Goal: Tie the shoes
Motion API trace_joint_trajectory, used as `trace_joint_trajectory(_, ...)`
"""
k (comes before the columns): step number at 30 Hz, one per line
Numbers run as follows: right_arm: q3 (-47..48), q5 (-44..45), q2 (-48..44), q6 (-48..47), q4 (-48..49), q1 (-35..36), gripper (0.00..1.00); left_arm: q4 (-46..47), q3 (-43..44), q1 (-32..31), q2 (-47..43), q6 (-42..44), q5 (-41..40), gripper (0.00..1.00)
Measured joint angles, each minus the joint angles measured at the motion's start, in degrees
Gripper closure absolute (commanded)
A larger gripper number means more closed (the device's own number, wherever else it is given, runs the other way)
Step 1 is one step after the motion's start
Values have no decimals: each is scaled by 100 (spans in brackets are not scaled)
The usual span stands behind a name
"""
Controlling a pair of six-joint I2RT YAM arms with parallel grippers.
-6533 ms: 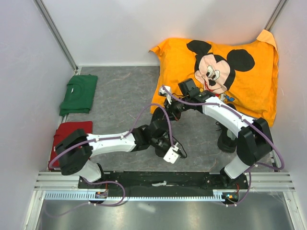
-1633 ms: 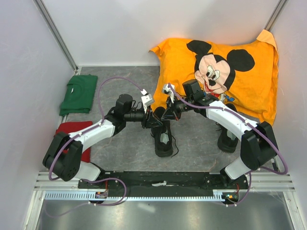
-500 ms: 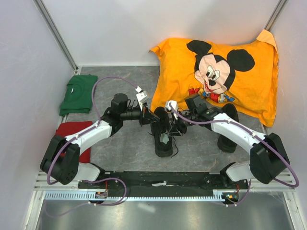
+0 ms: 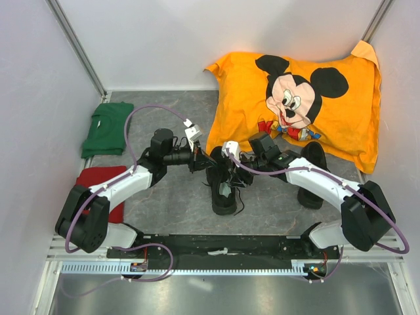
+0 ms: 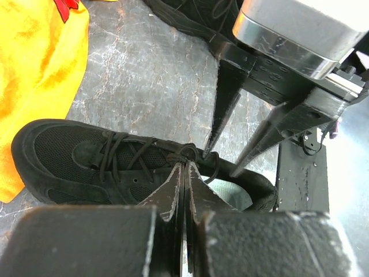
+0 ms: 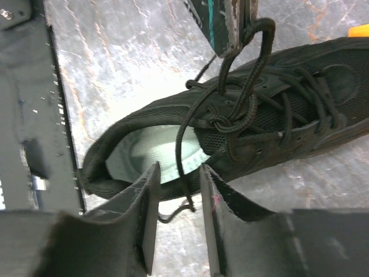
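Note:
One black shoe lies in the middle of the mat, pale insole showing, toe away from the arm bases. Its thin black lace is knotted over the tongue. My left gripper is shut on a lace loop lifted above the knot. My right gripper is open beside the shoe's collar. A loose lace strand runs down between its fingers without being pinched. The second shoe lies to the right, partly under the right arm.
An orange Mickey Mouse cloth fills the back right, close behind the shoes. A folded green shirt and a red cloth lie at the left. The black base rail runs along the near edge, and white walls enclose the mat.
The right gripper has moved down toward the shoe and opened around the loose strand. The left gripper keeps the loop but has clearly moved and risen a little.

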Motion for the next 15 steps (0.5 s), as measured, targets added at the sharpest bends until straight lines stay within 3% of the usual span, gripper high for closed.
trace_joint_trajectory(3,-2,149,22,-105,0,4,87,-2,-11,46,0,0,7,98)
trace_joint_trajectory(4,-2,195,22,-142,-4,7,98,-11,-11,79,-2,2,17,99)
trace_joint_trajectory(15,-50,472,-17,-240,-90,11,100,-763,-13,529,-330,577,197,98)
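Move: My left hand already holds the lace loop drawn up from the black shoe; the shoe's knot lies about 2 cm back, 4 cm to its right and 6 cm below. My right hand is half open around the loose lace strand, barely 1 cm below its finger point. From there the knot is about 4 cm ahead and 4 cm left, 1 cm lower, and the middle of the shoe opening 3 cm back, 3 cm left, 3 cm down. I shut my right fingers on the loose strand by the collar, easing forward, right and down about 1 cm each, and hold the pinch. My left hand keeps its grip on the loop and draws it some 3 cm to the left, nearly level, away from the knot, so the two hands spread across the shoe. ##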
